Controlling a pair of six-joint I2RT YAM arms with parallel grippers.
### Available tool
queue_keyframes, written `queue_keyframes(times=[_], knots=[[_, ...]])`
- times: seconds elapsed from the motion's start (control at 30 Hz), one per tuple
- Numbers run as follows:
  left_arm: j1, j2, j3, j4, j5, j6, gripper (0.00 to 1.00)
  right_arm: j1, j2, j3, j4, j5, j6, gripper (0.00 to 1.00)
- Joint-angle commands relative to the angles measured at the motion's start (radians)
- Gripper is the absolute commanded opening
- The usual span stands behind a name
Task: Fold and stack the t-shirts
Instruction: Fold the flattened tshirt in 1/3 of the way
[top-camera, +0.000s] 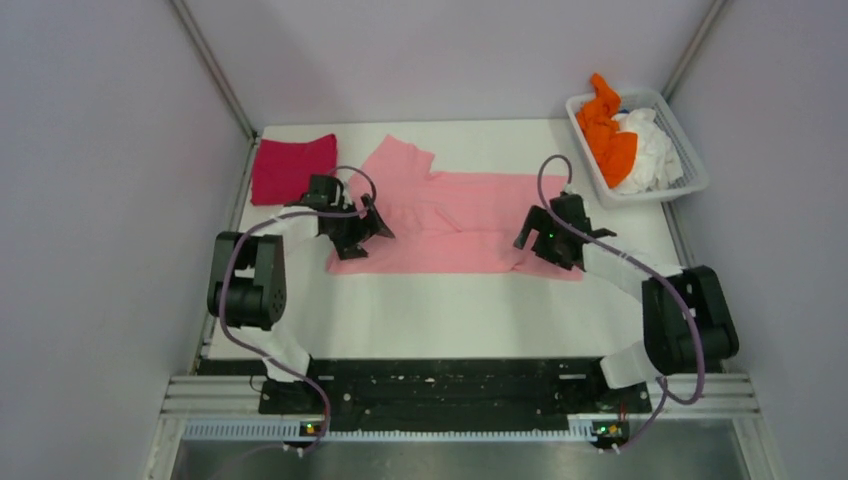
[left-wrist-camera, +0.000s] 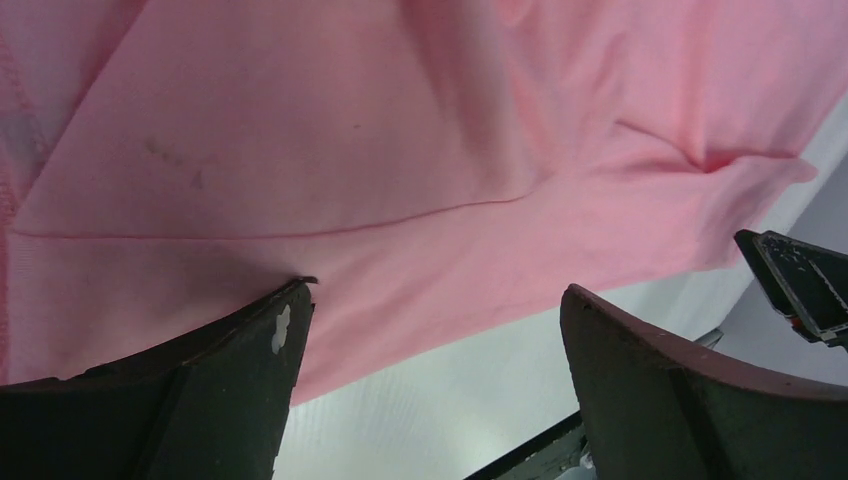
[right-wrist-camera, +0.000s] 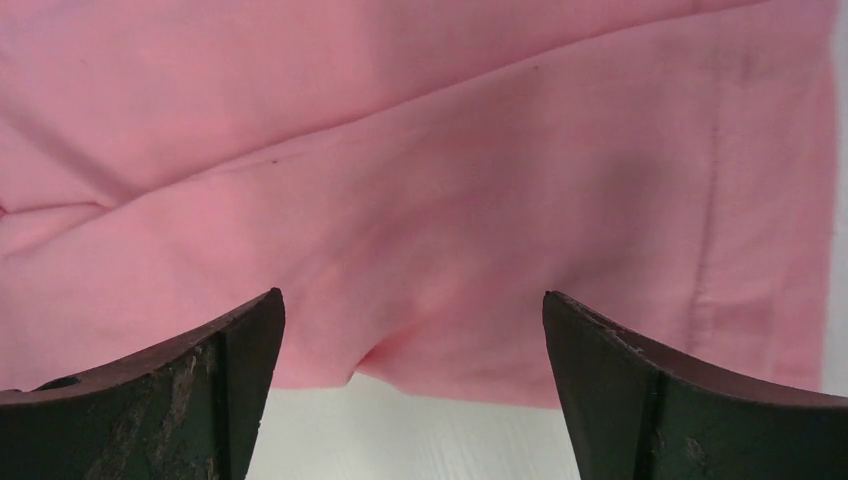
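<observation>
A large light pink t-shirt (top-camera: 455, 215) lies spread across the middle of the table, its near half folded over. My left gripper (top-camera: 372, 225) hovers at the shirt's near-left corner, jaws wide open with nothing between them; the pink cloth (left-wrist-camera: 400, 150) fills that wrist view. My right gripper (top-camera: 530, 232) stands open over the near-right corner, above the pink hem (right-wrist-camera: 450, 250). A folded magenta-red t-shirt (top-camera: 290, 166) rests at the far left. An orange t-shirt (top-camera: 606, 132) and a white t-shirt (top-camera: 648, 150) are crumpled in the basket.
The white slatted basket (top-camera: 690, 182) sits at the far right corner of the table. Grey walls close in on both sides. Bare white tabletop (top-camera: 450, 315) lies between the pink shirt and the arm bases.
</observation>
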Motion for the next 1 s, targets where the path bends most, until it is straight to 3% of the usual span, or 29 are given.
queue_keyframes(times=[0.0,0.2,0.6,0.97], knots=[[0.001,0.033,-0.059,0.042,-0.006,-0.019,0.99,0.013,0.122,-0.006,0.085,-0.045,0.015,0.99],[0.001,-0.061,-0.202,0.009,-0.083,-0.007,0.99,0.013,0.055,-0.129,0.039,-0.029,0.051,0.99],[0.001,-0.431,-0.484,-0.119,-0.24,-0.065,0.99,0.013,-0.448,-0.387,-0.309,-0.025,0.172,0.99],[0.0,-0.652,-0.573,-0.239,-0.222,-0.149,0.99,0.014,-0.602,-0.348,-0.416,-0.045,0.181,0.99]])
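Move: The pink t-shirt lies just under both open grippers, its top some 3 cm below them. Its middle is about 5 cm ahead and 20 cm right of the left hand, and about 8 cm ahead and 22 cm left of the right hand. From the left hand, the folded red shirt is some 20 cm ahead and 20 cm left. From the right hand, the laundry basket is about 30 cm ahead and 24 cm right. Down first, by 2–3 cm, both hands set their wide-open fingertips onto the near part of the pink t-shirt. Then, staying low and pressing on the cloth, they draw straight back together about 15 cm towards the table's near edge, the left drifting a little to its left and turning some 10 degrees counter-clockwise. Fingers never close. ##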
